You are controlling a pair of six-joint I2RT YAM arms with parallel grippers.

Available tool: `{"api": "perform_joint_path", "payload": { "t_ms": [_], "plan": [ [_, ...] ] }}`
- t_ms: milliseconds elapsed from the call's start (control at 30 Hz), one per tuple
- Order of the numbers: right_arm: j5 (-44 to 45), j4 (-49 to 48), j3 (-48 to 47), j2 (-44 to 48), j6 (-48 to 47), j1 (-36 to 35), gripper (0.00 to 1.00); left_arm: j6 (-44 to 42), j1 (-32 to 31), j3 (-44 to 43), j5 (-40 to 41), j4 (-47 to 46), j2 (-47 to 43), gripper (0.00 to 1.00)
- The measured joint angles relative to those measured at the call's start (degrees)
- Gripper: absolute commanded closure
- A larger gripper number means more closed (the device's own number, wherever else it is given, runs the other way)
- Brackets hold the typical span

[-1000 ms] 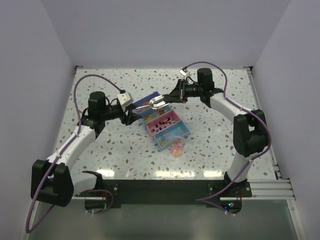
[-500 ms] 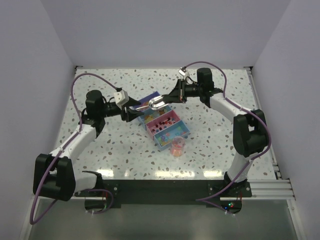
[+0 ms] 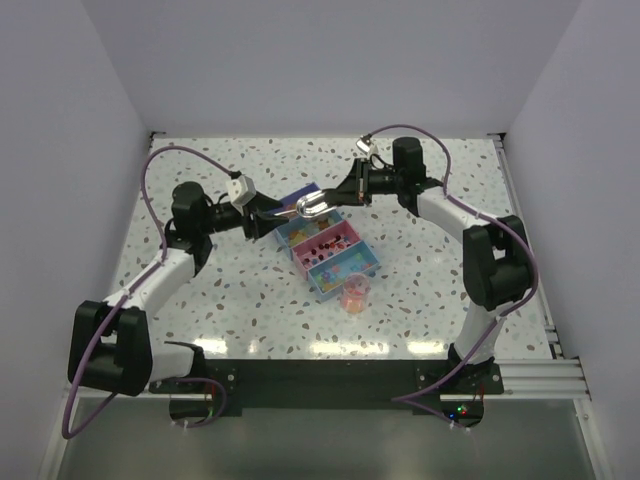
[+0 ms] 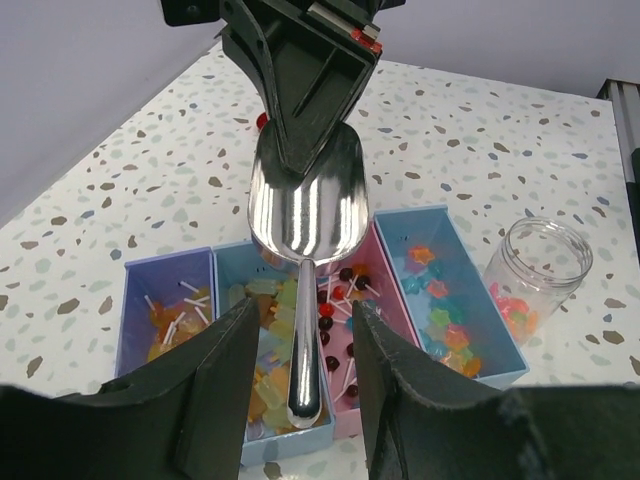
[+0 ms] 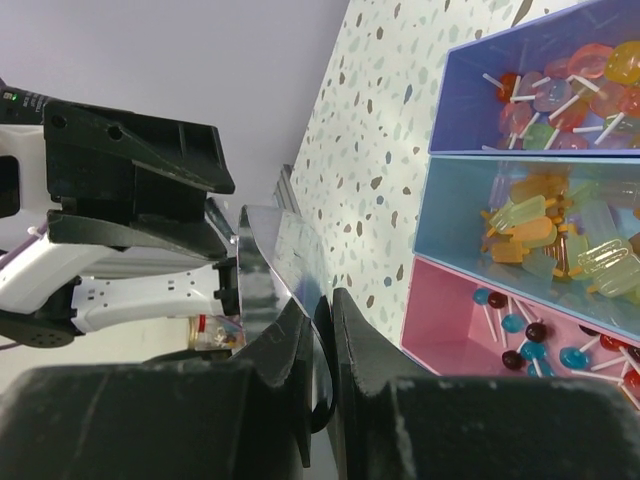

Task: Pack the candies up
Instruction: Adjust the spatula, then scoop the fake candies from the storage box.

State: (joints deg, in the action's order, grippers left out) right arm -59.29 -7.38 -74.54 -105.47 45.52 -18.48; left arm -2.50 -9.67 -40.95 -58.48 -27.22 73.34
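A shiny metal scoop (image 3: 312, 205) hangs level over the tray (image 3: 372, 262) of candies. My right gripper (image 3: 336, 196) is shut on the rim of its bowl (image 5: 285, 250). From the other side, my left gripper (image 4: 305, 335) is open and straddles the scoop's handle (image 4: 305, 380), with a gap on each side. The candies (image 4: 445, 300) fill the tray's compartments as lollipops, gummy bars and star shapes. More candies lie in the bottom of a clear jar (image 4: 535, 275), which stands in front of the tray (image 3: 354, 293).
The tray (image 4: 285, 445) has purple, blue, pink and blue compartments side by side. White walls enclose the speckled table (image 3: 200, 290) on three sides. The left arm's black wrist (image 5: 130, 190) fills the space just beyond the scoop in the right wrist view.
My left gripper has moved right and up to the scoop's handle, and its jaws have narrowed around it. The right gripper and scoop have stayed put.
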Motion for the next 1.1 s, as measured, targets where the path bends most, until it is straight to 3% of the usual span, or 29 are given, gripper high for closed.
{"api": "perform_joint_path", "payload": {
  "t_ms": [167, 333, 367, 400, 500, 667, 700, 733, 767, 867, 1100],
  "plan": [
    [0.0, -1.03, 0.33, -0.31, 1.03, 0.0, 1.0, 1.27, -0.37, 0.37, 0.66, -1.38, 1.2, 0.57],
    [0.04, -1.79, 0.92, -0.31, 1.66, 0.0, 1.0, 1.66, -1.09, 0.37, 1.68, -1.9, 1.86, 0.67],
    [0.02, -1.79, 1.01, -0.31, 1.79, 0.0, 1.0, 1.73, -1.25, 0.37, 1.81, -1.95, 1.86, 0.7],
    [0.07, -1.9, 1.05, -0.31, 1.86, 0.0, 1.0, 1.99, -1.27, 0.37, 1.95, -1.99, 1.86, 0.81],
    [0.09, -2.32, 1.16, -0.31, 1.97, 0.0, 1.0, 2.89, -1.31, 0.37, 2.29, -2.12, 1.86, 1.0],
    [0.04, -2.62, 1.9, -0.31, 2.23, -0.04, 0.99, 3.41, -1.6, 0.59, 2.67, -1.97, 1.86, 1.0],
    [0.07, -2.47, 1.95, -0.31, 2.12, -0.04, 0.93, 3.41, -1.62, 0.59, 2.8, -1.64, 1.86, 1.0],
    [0.15, -2.16, 1.95, -0.31, 1.73, -0.04, 0.76, 3.37, -1.66, 0.59, 2.95, -1.33, 1.79, 1.0],
    [0.31, -1.42, 1.88, -0.31, 1.14, -0.09, 0.65, 3.34, -1.68, 0.59, 3.13, -0.79, 1.66, 1.0],
    [2.69, 6.16, 0.13, -0.28, -4.5, -0.24, 0.46, 1.33, -1.68, 0.52, 6.19, 4.2, 0.22, 1.0],
    [19.8, 30.97, -14.73, -0.83, -21.77, 0.26, 0.47, -8.76, -1.64, -8.66, 17.14, 29.53, -2.12, 1.0]
  ]
}}
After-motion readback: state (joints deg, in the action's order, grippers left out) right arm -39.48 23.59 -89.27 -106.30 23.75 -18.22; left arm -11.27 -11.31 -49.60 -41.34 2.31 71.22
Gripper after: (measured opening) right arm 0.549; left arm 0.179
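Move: The spatula hangs level between the hands, its middle some 6 cm right of the left hand and 2 cm ahead, its handle already between those open fingers. From the right hand, which grips the bowl, it is about 5 cm left and 3 cm back. Some 19 cm below the left hand, the light-blue tray lies 5 cm right and 3 cm ahead, the purple tray 4 cm right and 8 cm ahead, the pink tray 10 cm right and 2 cm back. Left fingers close on the handle, right ones open off the bowl; hands part, right about 5 cm forward-right. ##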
